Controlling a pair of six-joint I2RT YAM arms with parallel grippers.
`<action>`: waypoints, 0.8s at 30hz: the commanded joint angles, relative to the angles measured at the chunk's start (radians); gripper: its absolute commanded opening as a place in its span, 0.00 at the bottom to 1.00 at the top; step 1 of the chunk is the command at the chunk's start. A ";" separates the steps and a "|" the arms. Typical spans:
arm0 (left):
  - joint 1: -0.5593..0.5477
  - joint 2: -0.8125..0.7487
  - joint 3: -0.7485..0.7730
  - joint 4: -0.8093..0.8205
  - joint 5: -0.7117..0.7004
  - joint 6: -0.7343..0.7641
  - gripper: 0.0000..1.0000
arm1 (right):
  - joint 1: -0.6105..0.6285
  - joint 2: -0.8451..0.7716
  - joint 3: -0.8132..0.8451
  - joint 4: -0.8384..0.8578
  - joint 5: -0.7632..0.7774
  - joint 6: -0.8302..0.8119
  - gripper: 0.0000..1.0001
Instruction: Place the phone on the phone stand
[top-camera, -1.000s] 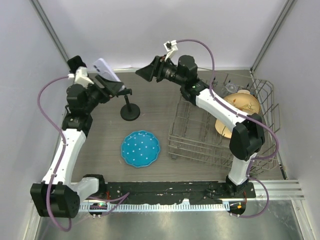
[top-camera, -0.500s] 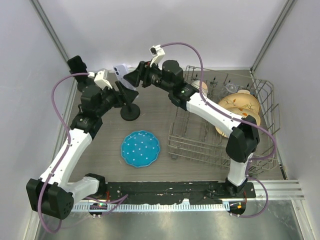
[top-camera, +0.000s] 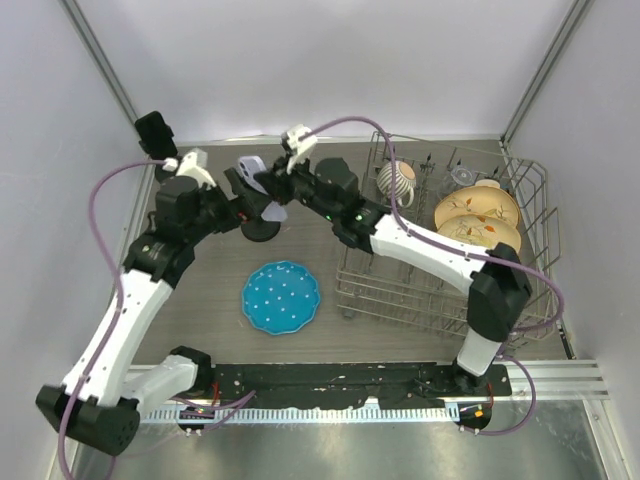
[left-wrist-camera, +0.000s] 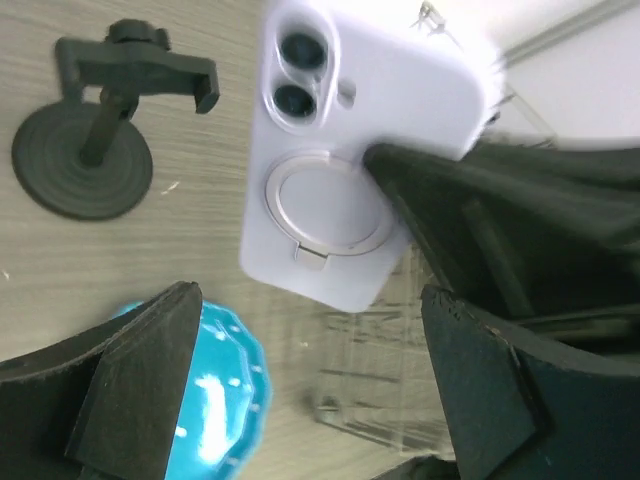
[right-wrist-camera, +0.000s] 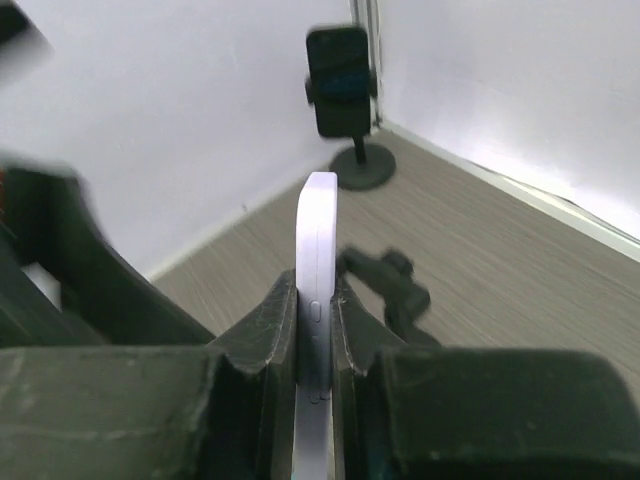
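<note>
The lavender phone (top-camera: 262, 187) hangs edge-up just above the black phone stand (top-camera: 261, 229) at the back left of the table. My right gripper (top-camera: 272, 186) is shut on it; in the right wrist view the two fingers press both faces of the phone (right-wrist-camera: 318, 230), with the stand's clamp (right-wrist-camera: 392, 287) just beyond. My left gripper (left-wrist-camera: 310, 330) is open, its fingers wide apart and off the phone (left-wrist-camera: 360, 150), whose ringed back and camera lenses face it. The stand (left-wrist-camera: 100, 130) is empty, with its clamp to the left of the phone.
A blue dotted plate (top-camera: 281, 297) lies in front of the stand. A wire dish rack (top-camera: 400, 290) on the right holds patterned plates (top-camera: 475, 212) and a striped mug (top-camera: 398, 180). A black device on a small stand (top-camera: 153, 133) sits in the back left corner.
The left arm carried the phone rightward to above the stand. The right arm reached left and shut on the phone, and the left gripper's jaws opened off it.
</note>
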 joint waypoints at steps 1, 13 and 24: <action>0.010 -0.198 0.120 -0.236 -0.103 -0.279 0.94 | 0.004 -0.203 -0.271 0.442 -0.125 -0.253 0.01; 0.019 -0.161 0.166 -0.338 0.118 -0.962 0.78 | 0.113 -0.377 -0.535 0.634 -0.225 -0.523 0.01; 0.016 -0.093 0.171 -0.396 0.079 -0.995 0.60 | 0.242 -0.417 -0.561 0.552 -0.144 -0.778 0.01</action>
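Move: The phone is already in the right hand's shut fingers, its middle about 2 cm left of that hand. From the open left hand, the phone lies some 5 cm ahead, 3 cm right and 2 cm higher. The empty phone stand is about 8 cm ahead of the left hand, 2 cm left and 17 cm below; the blue plate is 11 cm back, 4 cm right and 22 cm down. From the right hand, the stand is 4 cm ahead, 6 cm left and 19 cm below. Backing off and up some 12 cm, clear of the phone, the left hand then comes down and slightly forward, rolling its left side under and tipping its fingers down, until they straddle the phone's free end and start to narrow; contact can't be seen. Meanwhile the right hand keeps its grip and carries the phone back about 15 cm, dipping first, then rising, swinging its fingertips upward. ##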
